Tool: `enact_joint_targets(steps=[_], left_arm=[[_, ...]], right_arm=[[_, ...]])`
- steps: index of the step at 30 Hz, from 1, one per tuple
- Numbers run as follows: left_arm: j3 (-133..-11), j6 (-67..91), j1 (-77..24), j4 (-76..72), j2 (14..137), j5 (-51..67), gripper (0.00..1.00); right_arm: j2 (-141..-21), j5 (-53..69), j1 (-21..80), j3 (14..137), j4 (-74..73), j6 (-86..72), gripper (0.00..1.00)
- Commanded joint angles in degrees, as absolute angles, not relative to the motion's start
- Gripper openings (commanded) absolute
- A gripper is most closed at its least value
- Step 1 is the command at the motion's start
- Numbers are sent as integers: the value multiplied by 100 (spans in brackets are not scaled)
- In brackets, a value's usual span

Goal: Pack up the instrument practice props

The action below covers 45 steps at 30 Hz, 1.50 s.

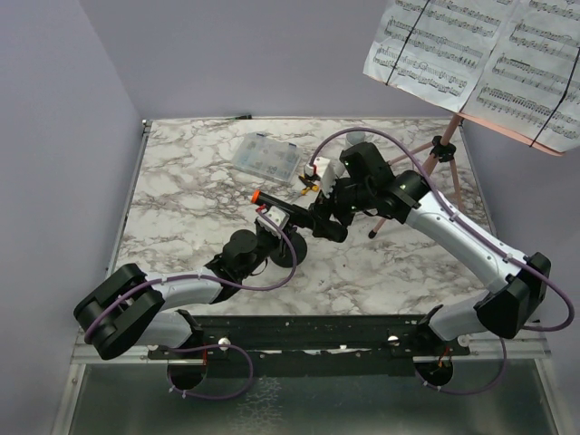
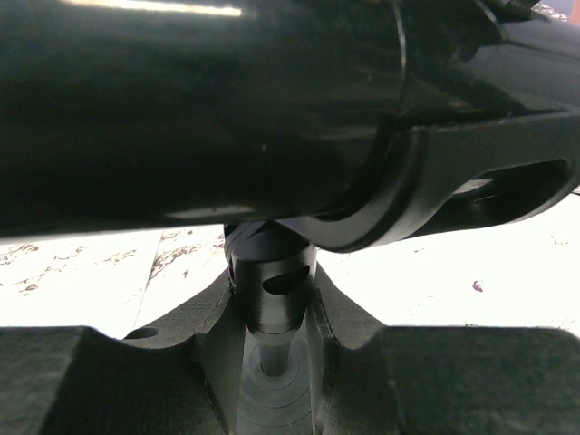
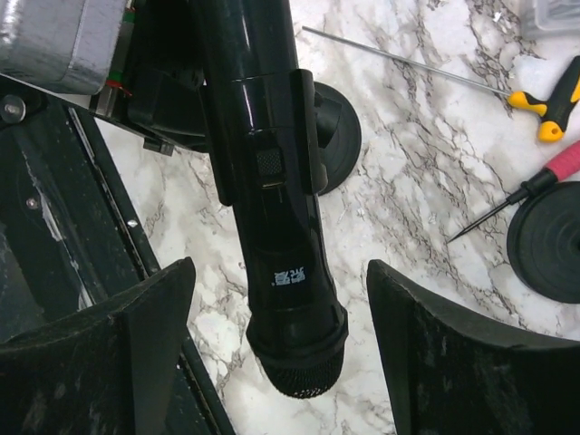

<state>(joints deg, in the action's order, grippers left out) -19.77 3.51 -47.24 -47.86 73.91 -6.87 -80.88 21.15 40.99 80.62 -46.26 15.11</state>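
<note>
A black microphone (image 3: 281, 227) sits in the clip (image 3: 308, 127) of a black mic holder whose round base (image 3: 337, 136) rests on the marble. My left gripper (image 2: 272, 313) is shut on that holder's stem (image 2: 270, 276), just under the microphone body (image 2: 181, 109). My right gripper (image 3: 281, 353) is open, its fingers (image 3: 118, 349) standing on either side of the microphone's mesh head without touching it. In the top view both grippers meet mid-table, left (image 1: 272, 228) and right (image 1: 331, 217). The sheet-music pages (image 1: 480, 54) stand on the pink tripod (image 1: 444, 163) at the back right.
A second round black holder base (image 3: 548, 240) lies to the right, with a red screwdriver (image 3: 544, 181) and a yellow screwdriver (image 3: 544, 104) beside it. The clear compartment box (image 1: 265, 156) sits at the back centre. Purple walls close the left and back sides.
</note>
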Motion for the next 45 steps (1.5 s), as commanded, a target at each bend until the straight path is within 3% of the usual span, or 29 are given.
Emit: enact_joint_targets(steps=[1,17,27,35,45], left_arm=[[-1925,442,-4736,-4808,7283,-339,0],[-1942,442,-4736,-4808,7295,-432,0],[-1866,459,-4733,-4480,7138,-1235,0],[-1942,404,-4710,-3891,7069,-2341,0],[-1991,630,-4236,-3550,6987,-2673,0]], right_arm=[[-8288,2494,4140,7932,-4353,1910,80],[-8862,2720,4148,7565,-4023,2234,51],[-8597,2596,4148,7278,-4275,2281,2],[-8344,2534,4153,6857,-4716,2170,1],[-7851,2360,4149,6272,-4747,1954,0]])
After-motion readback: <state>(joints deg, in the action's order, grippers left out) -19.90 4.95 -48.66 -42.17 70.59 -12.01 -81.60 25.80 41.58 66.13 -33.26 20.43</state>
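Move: The black microphone, clipped on its stand, has its middle about 7 cm left, 2 cm ahead and 5 cm below the open right gripper; its head end is nearer. The stand is some 10 cm left, 1 cm back and 12 cm down. The red screwdriver lies 14 cm ahead, 2 cm right, the second mic stand 16 cm ahead, 8 cm right, both about 20 cm down. From the left gripper, the microphone is 2 cm ahead, 3 cm right, 6 cm up. Bring the right gripper down about 6 cm and slightly left onto the microphone's body just behind its head, closing the fingers until they pinch it. Keep the left gripper's hold on the stand's post below the clip; then draw the hands gently apart, the right easing back and to the right, the left about 1 cm left. ##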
